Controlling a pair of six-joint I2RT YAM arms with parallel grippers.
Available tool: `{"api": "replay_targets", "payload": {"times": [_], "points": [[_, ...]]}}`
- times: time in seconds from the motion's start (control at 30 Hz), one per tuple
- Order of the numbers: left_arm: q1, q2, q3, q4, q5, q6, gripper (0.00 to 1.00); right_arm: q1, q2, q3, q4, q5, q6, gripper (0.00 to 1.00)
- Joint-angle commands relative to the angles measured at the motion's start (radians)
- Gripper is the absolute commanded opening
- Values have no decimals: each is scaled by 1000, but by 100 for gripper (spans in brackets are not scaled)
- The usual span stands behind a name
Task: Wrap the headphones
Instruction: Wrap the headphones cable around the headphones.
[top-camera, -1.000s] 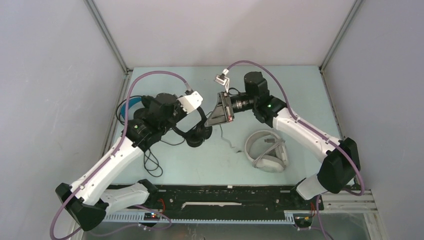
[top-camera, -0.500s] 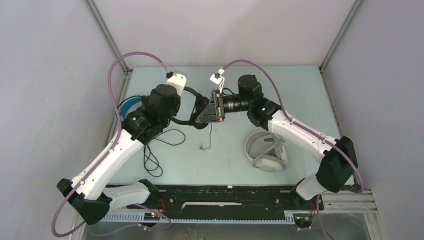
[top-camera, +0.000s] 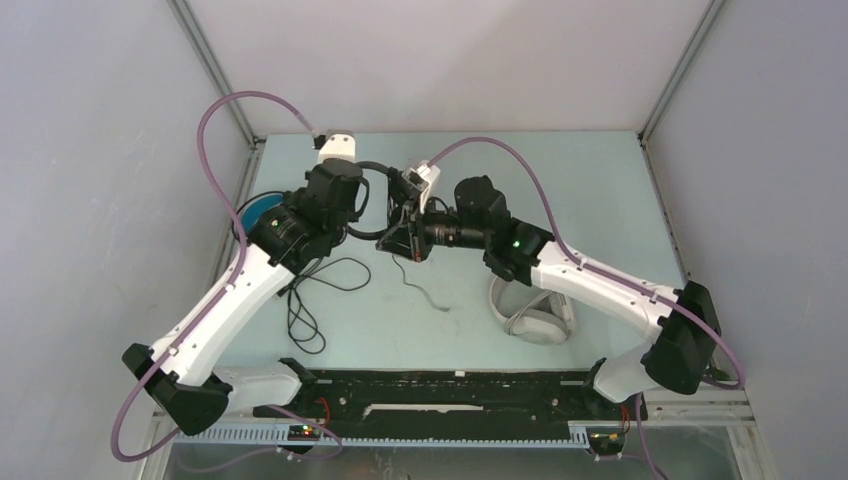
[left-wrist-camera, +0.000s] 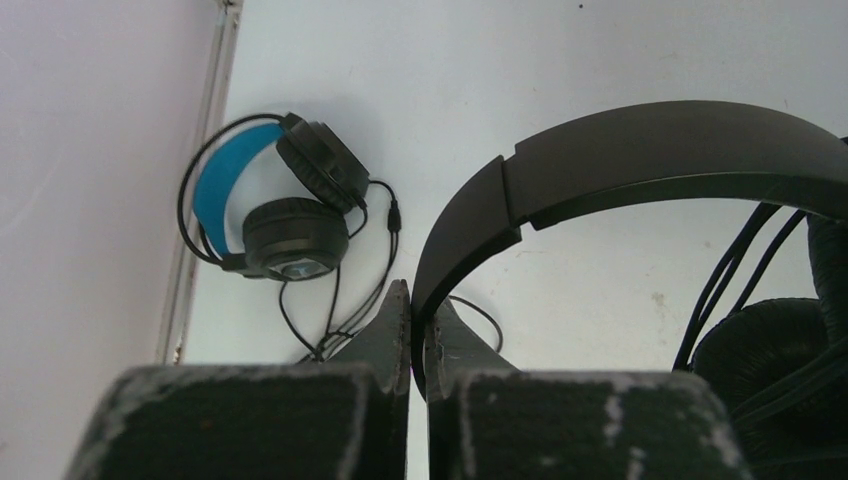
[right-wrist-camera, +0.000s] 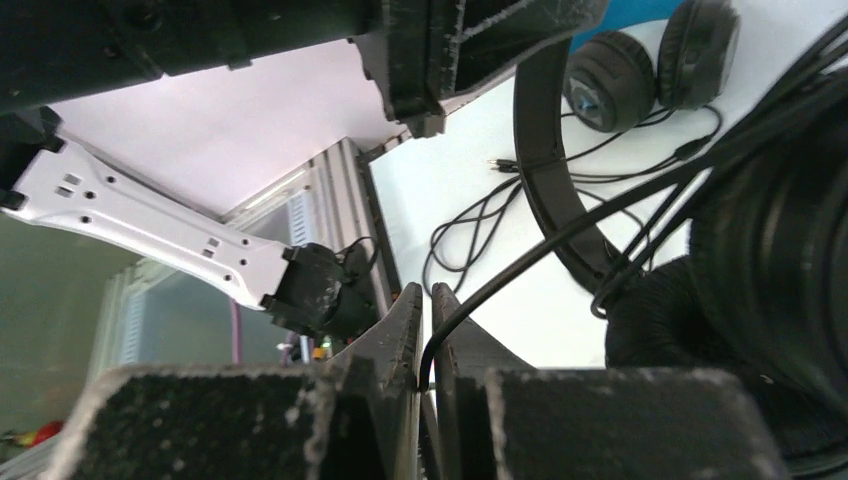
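Observation:
My left gripper (top-camera: 368, 200) is shut on the headband (left-wrist-camera: 650, 150) of the small thin black headphones and holds them above the table's far middle. Its fingertips (left-wrist-camera: 400, 310) pinch the band's middle. My right gripper (top-camera: 403, 236) is shut on that headset's thin black cable (right-wrist-camera: 520, 265), just beside the ear pads (right-wrist-camera: 770, 260). The cable's loose tail (top-camera: 428, 292) hangs above the table. The black headphones with blue lining (left-wrist-camera: 280, 215) lie at the far left wall, half hidden under my left arm (top-camera: 262, 207). The white headphones (top-camera: 530, 305) lie to the right.
A loose loop of black cable (top-camera: 305, 315) lies on the table's left side near my left arm. Grey walls and metal frame posts (top-camera: 215, 80) close in the table. A black rail (top-camera: 450, 385) runs along the near edge.
Both grippers moved left with the thin black headphones. The left wrist turned, and the cable's loose tail swung above the table.

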Motion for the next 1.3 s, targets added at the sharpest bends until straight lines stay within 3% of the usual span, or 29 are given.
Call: {"api": "replay_targets", "payload": {"times": [0.0, 0.2, 0.43, 0.6, 0.7, 0.9, 1.27], "points": [[18, -9, 70, 17, 19, -157, 0, 50, -58, -62, 64, 185, -113, 11], [24, -26, 107, -13, 75, -230, 0, 89, -98, -220, 219, 339, -210, 13], [23, -29, 197, -71, 131, -267, 0, 125, -134, -428, 558, 368, -374, 22], [23, -33, 250, -102, 156, -275, 0, 117, -129, -495, 682, 370, -448, 29], [23, -34, 280, -113, 185, -280, 0, 102, -108, -528, 759, 332, -453, 35], [23, -27, 331, -142, 208, -280, 0, 100, -92, -609, 924, 355, -557, 58], [24, -32, 391, -146, 309, -313, 0, 77, 44, -613, 1048, 224, -532, 59]]}}
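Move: The black headphones hang by the headband from the left hand's shut fingers, their ear cups some 10 cm to its right and 5 cm below. From the right hand, which already pinches the cable, those cups lie about 8 cm ahead, 2 cm to the right and a little lower. The blue headphones are on the table about 10 cm ahead of the left hand, 20 cm to its left and 28 cm down. The white headphones lie about 32 cm to the right hand's right, 5 cm back and 27 cm below. The cable's pinch ends as the right hand sinks about 9 cm away from the headphones, opens its fingers wide, rolls some 40 degrees with its forward side up and rises a couple of centimetres. The left hand keeps the headband gripped and, after a slight dip, lifts roughly 8 cm, drifting back and right while rolling its right side up. ##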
